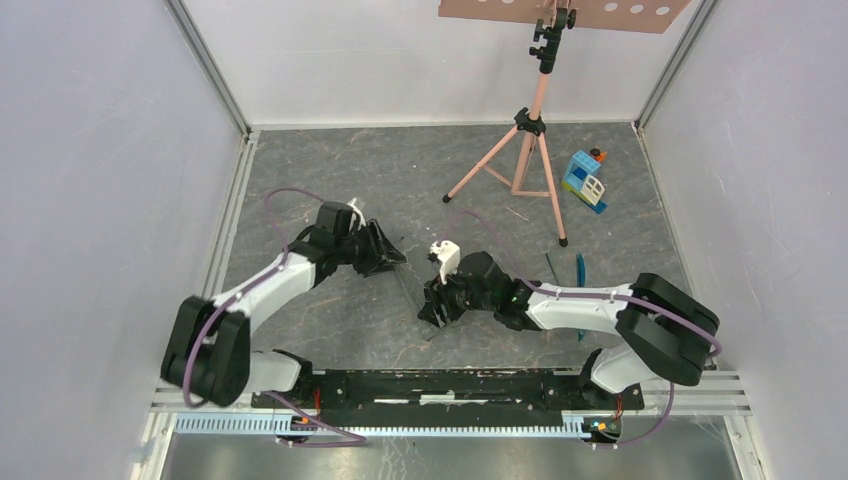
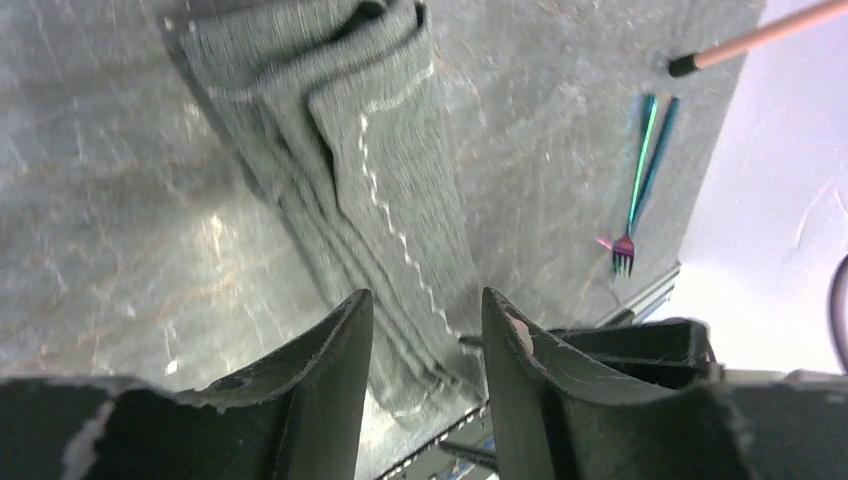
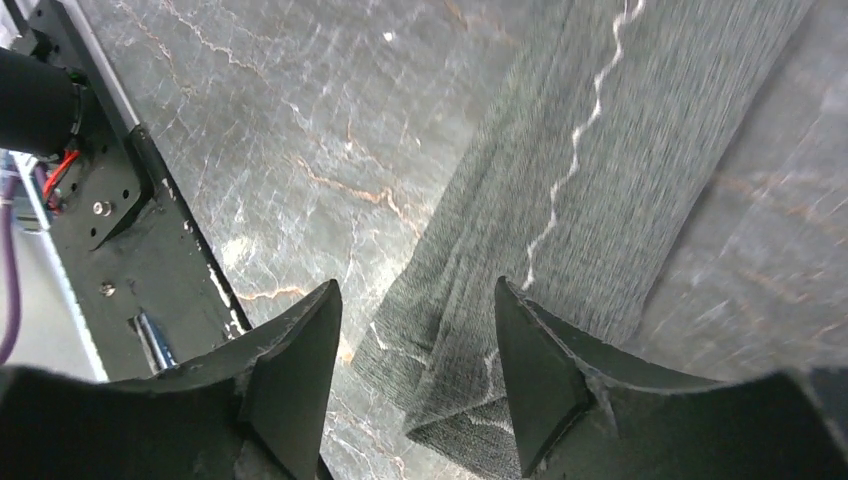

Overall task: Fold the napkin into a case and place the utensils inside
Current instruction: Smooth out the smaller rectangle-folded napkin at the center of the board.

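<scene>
The napkin [image 2: 390, 170] is folded into a long narrow strip with a pale zigzag stitch, lying flat on the grey marbled floor. In the top view the napkin [image 1: 412, 290] runs between the two grippers. My left gripper [image 2: 425, 300] is open above one end of the strip, with nothing between its fingers. My right gripper [image 3: 415, 290] is open over the other end, and the cloth's corner lies below the gap. The utensils [image 2: 645, 160], slim teal pieces with a fork head, lie side by side on the floor to the right; in the top view the utensils [image 1: 580, 270] sit beyond my right arm.
A pink tripod [image 1: 525, 160] stands at the back centre, one foot near the utensils. A blue-and-white toy block house [image 1: 585, 180] sits at the back right. The black base rail [image 1: 440, 385] runs along the near edge. White walls enclose the floor on three sides.
</scene>
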{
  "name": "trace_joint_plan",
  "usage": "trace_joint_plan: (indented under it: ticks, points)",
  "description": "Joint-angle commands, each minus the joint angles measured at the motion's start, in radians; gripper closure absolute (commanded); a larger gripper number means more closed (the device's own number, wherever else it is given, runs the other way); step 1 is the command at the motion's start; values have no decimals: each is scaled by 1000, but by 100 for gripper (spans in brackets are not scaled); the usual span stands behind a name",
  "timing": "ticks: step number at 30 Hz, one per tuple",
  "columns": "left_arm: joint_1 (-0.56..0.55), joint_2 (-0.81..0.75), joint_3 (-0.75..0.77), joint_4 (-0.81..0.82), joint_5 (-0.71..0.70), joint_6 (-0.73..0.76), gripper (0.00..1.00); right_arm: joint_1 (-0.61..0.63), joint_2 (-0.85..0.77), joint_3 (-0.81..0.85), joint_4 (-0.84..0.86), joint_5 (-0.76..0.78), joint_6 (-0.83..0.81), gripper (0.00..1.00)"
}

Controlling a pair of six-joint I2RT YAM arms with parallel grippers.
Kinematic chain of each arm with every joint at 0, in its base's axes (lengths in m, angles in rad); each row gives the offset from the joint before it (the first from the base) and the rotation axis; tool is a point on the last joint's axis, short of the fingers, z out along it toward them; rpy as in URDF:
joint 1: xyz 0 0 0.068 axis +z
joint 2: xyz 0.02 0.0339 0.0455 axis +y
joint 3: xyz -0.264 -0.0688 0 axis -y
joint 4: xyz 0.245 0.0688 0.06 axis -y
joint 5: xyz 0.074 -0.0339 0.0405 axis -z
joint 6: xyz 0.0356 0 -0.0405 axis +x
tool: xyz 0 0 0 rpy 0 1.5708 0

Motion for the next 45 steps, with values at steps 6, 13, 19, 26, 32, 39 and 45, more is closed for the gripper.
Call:
trace_joint_plan:
  ticks: [6,13,19,26,32,39,45]
  points:
    - [-17,-288,-318,-31,54,-214,52,124,0,246,-447,358,-202,38]
    - [-148,-398,-458,80,3,-491,53,198,80,315,-501,476,-193,41]
    - [-281,-289,-461,169,-52,-629,55,234,134,330,-505,531,-195,42]
    - [-395,-165,-472,334,-93,-749,57,276,164,333,-502,631,-204,57]
    - [-425,-114,-473,369,-142,-779,60,284,132,333,-496,649,-188,81]
    - [-447,-18,-486,468,-156,-800,79,284,79,342,-517,634,-158,100]
    - [-479,12,-476,477,-180,-805,89,282,36,335,-515,596,-98,100]
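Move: The napkin's near end lies some 14 cm back from the left gripper, 6 cm to its right and 7 cm below. For the right gripper, that end is just beneath: about 3 cm back and 4 cm down. The napkin's far end is about 12 cm ahead and 5 cm left of the right gripper; the black rail runs some 14 cm behind the right gripper, straight back. Bring the half-open left gripper back along the napkin about 15 cm, sinking, then draw it right some 7 cm to the near end, tipping it down, and close it on the near-left edge. Meanwhile lift the right gripper slightly, lower it over the near end while steepening its fingers some 35 degrees, pinch the cloth there, then raise it a little. ##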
